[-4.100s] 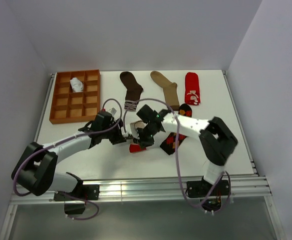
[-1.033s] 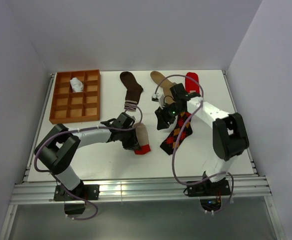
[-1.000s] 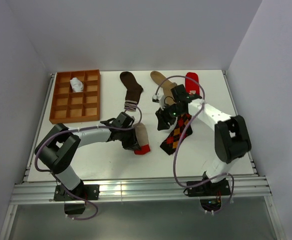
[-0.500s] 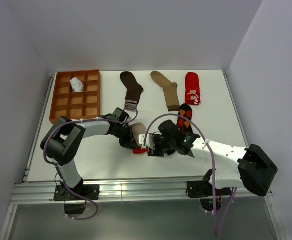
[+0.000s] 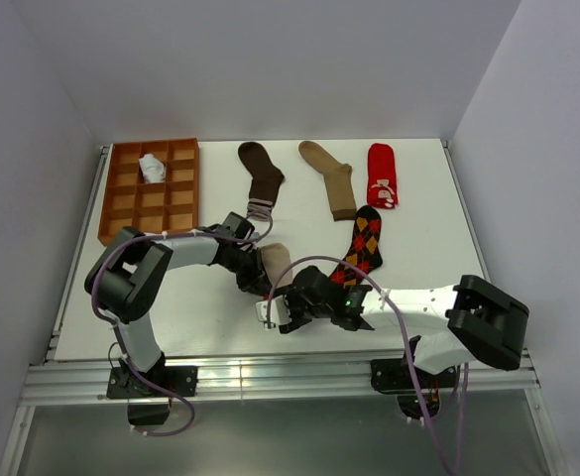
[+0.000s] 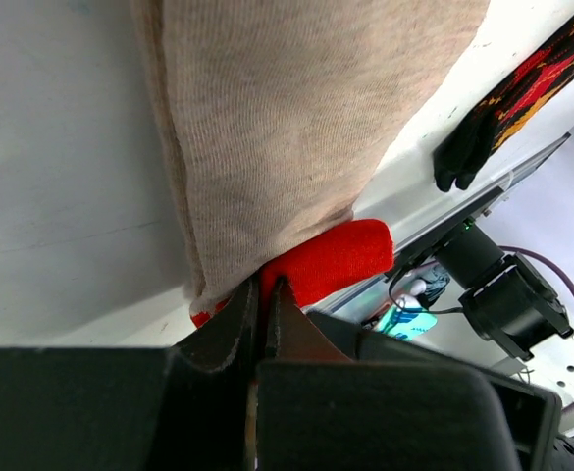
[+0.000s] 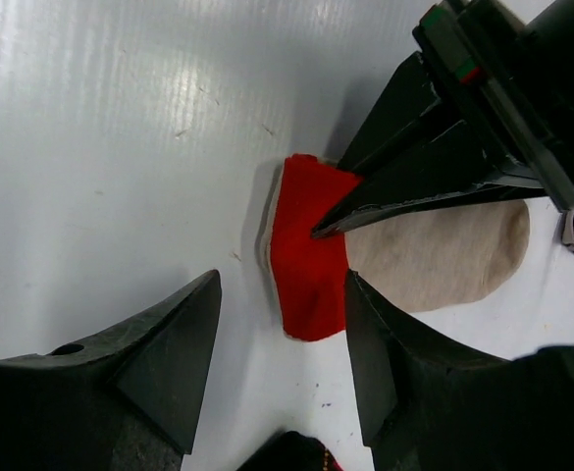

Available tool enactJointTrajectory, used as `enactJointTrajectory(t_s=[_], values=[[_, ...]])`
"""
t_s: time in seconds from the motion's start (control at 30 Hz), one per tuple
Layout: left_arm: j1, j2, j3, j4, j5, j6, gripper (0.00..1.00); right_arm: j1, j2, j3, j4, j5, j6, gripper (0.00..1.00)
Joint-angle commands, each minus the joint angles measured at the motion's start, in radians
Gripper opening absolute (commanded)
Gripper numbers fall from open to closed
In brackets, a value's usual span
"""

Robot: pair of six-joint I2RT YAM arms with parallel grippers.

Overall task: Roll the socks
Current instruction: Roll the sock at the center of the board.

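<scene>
The beige red-toed sock (image 5: pixel 274 260) lies flat mid-table. My left gripper (image 5: pixel 259 284) is shut on the edge of its red toe (image 6: pixel 332 263), the jaws pinched tight (image 6: pixel 265 287). My right gripper (image 5: pixel 274 311) hovers open just in front of it, and the red toe (image 7: pixel 306 257) lies between its spread fingers (image 7: pixel 282 282) without touching them. The left gripper's dark fingers (image 7: pixel 404 196) reach in from the upper right there. The black-orange argyle sock (image 5: pixel 363 248) lies to the right. The dark brown sock (image 5: pixel 261 174), tan sock (image 5: pixel 331 179) and red sock (image 5: pixel 381 176) lie along the back.
An orange-brown gridded tray (image 5: pixel 121 203) stands at the back left with a rolled white sock (image 5: pixel 152 167) in one cell. The argyle sock's cuff (image 7: pixel 296 453) lies just under my right gripper. The table's front edge runs close in front of both grippers.
My right arm has swung from the back by the argyle sock to the front, over the red toe, its jaws opening much wider. The left gripper has closed on the toe.
</scene>
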Motion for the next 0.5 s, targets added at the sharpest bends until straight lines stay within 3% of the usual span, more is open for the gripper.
enactJointTrajectory(t_s=[0.0, 0.33, 0.43, 0.47], values=[[0.006, 0.046, -0.013, -0.063, -0.132, 0.073, 0.00, 0.008, 0.041, 0.003, 0.098, 0.076, -0.033, 0.60], [0.006, 0.057, -0.009, -0.058, -0.106, 0.092, 0.00, 0.005, 0.156, 0.029, 0.135, 0.119, -0.056, 0.52], [0.006, 0.049, -0.015, -0.046, -0.097, 0.094, 0.02, 0.003, 0.167, 0.035, 0.139, 0.118, -0.044, 0.40], [0.006, 0.046, -0.016, -0.043, -0.096, 0.092, 0.06, 0.002, 0.171, 0.040, 0.138, 0.116, -0.036, 0.30]])
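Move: My right hand, open, is aimed at the sock's red cuff, about 3 cm ahead of it, 2 cm to its left and 4 cm below. The sock's beige foot runs forward from the cuff, its middle about 10 cm ahead of my right hand and 3 cm left; the argyle sock lies about 13 cm ahead and 17 cm right of that hand. My left hand already pinches the cuff, whose middle is some 2 cm to its right. I lower my right hand about 3 cm while easing it some 2 cm forward onto the free right-hand end of the red cuff, then close its fingers from well open to clearly narrower, one on each side of the fabric, beside my left fingertips. My left hand stays put and keeps its pinch on the cuff. ##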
